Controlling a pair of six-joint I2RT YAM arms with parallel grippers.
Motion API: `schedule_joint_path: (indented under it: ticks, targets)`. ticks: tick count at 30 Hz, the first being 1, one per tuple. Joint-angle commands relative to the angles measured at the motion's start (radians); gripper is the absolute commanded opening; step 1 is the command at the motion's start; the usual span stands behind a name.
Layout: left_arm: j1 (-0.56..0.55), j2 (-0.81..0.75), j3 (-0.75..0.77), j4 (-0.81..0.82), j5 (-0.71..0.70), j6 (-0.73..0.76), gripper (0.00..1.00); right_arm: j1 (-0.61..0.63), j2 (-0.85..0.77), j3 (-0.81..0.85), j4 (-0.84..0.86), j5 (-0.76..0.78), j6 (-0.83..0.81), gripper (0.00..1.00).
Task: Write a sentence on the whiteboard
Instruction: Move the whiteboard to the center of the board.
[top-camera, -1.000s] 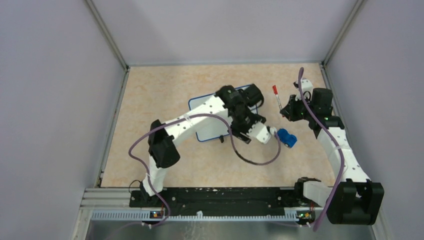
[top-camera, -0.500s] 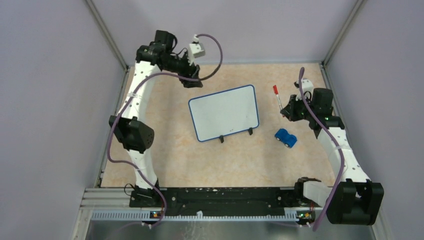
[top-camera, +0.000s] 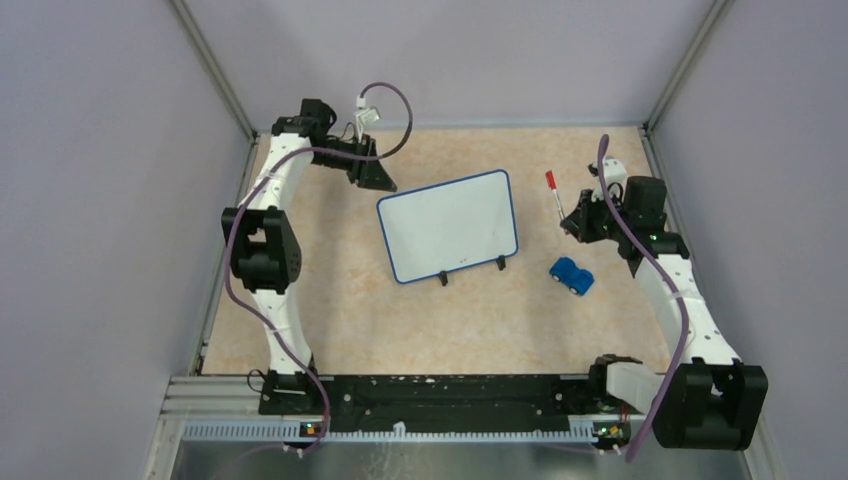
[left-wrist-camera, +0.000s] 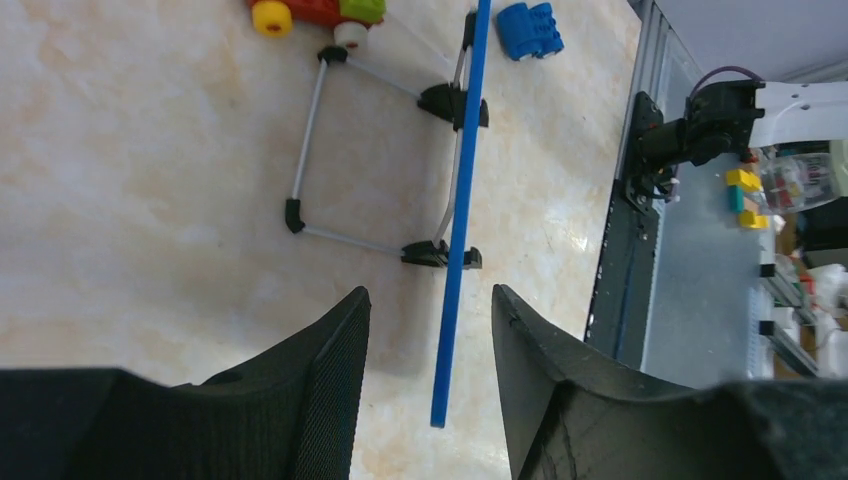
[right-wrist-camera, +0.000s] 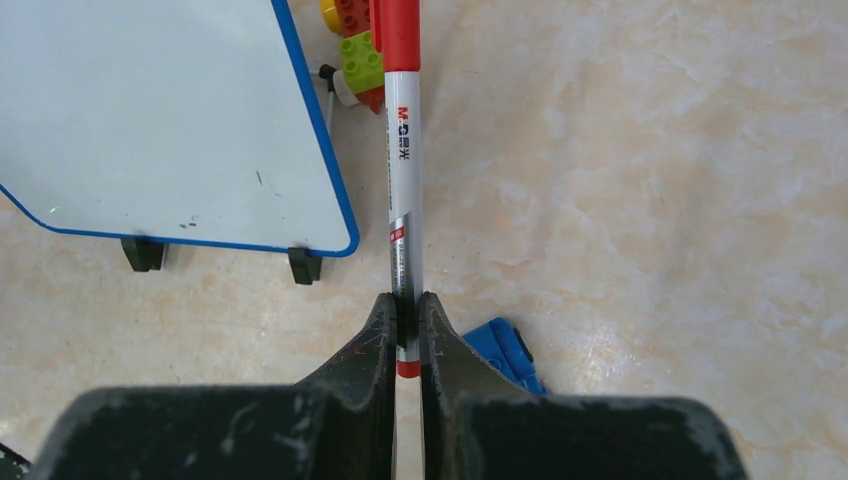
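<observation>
The whiteboard (top-camera: 447, 226), white with a blue rim and black feet, stands tilted mid-table. Its face (right-wrist-camera: 170, 120) is blank except for a few dark specks; no sentence shows. My right gripper (right-wrist-camera: 405, 300) is shut on the lower end of a red-capped marker (right-wrist-camera: 404, 150), right of the board (top-camera: 580, 222). The marker (top-camera: 553, 195) points away from me. My left gripper (top-camera: 377, 182) hovers by the board's far left corner, open. In the left wrist view the board's blue rim (left-wrist-camera: 460, 200) runs edge-on between the open fingers (left-wrist-camera: 430, 300), untouched.
A blue toy car (top-camera: 572, 275) sits right of the board's near corner, also seen as the blue car (right-wrist-camera: 505, 350) under my right gripper. A red, yellow and green brick toy (right-wrist-camera: 355, 40) lies behind the board. Grey walls enclose the table; the arm bases' black rail (top-camera: 450, 390) lines the near edge.
My left arm swung from beside the blue car, over the board, to the far left corner, and its jaws narrowed a little. The right arm and marker stayed put.
</observation>
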Motion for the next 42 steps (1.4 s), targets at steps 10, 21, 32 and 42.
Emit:
schedule_joint_path:
  ticks: [10,21,32,42]
  targets:
    - [0.009,-0.136,-0.282,0.176,0.082,-0.057,0.38,-0.007,-0.012,0.020,0.032,-0.024,0.000,0.00]
    - [0.008,-0.214,-0.378,0.364,0.143,-0.210,0.00,-0.007,-0.009,0.018,0.033,-0.023,-0.001,0.00]
    - [0.004,-0.305,-0.545,0.786,0.170,-0.452,0.00,-0.007,-0.010,0.016,0.031,-0.026,-0.001,0.00]
    - [-0.019,-0.330,-0.634,0.997,0.166,-0.596,0.00,-0.008,-0.006,0.017,0.030,-0.030,-0.001,0.00]
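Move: The whiteboard's top-left corner is just under the left hand, about 3 cm back, 2 cm to its left and 3 cm lower; the board's middle lies some 7 cm back, 11 cm right and 11 cm down. The toy car is about 2 cm back, 18 cm right and 20 cm below. From the idle right hand, still pinching the marker, the board's middle is roughly 23 cm left, 1 cm ahead and 7 cm lower. Left hand sinks about 5 cm and backs 3, pinches the whiteboard's top-left edge, then eases 1 cm right. ##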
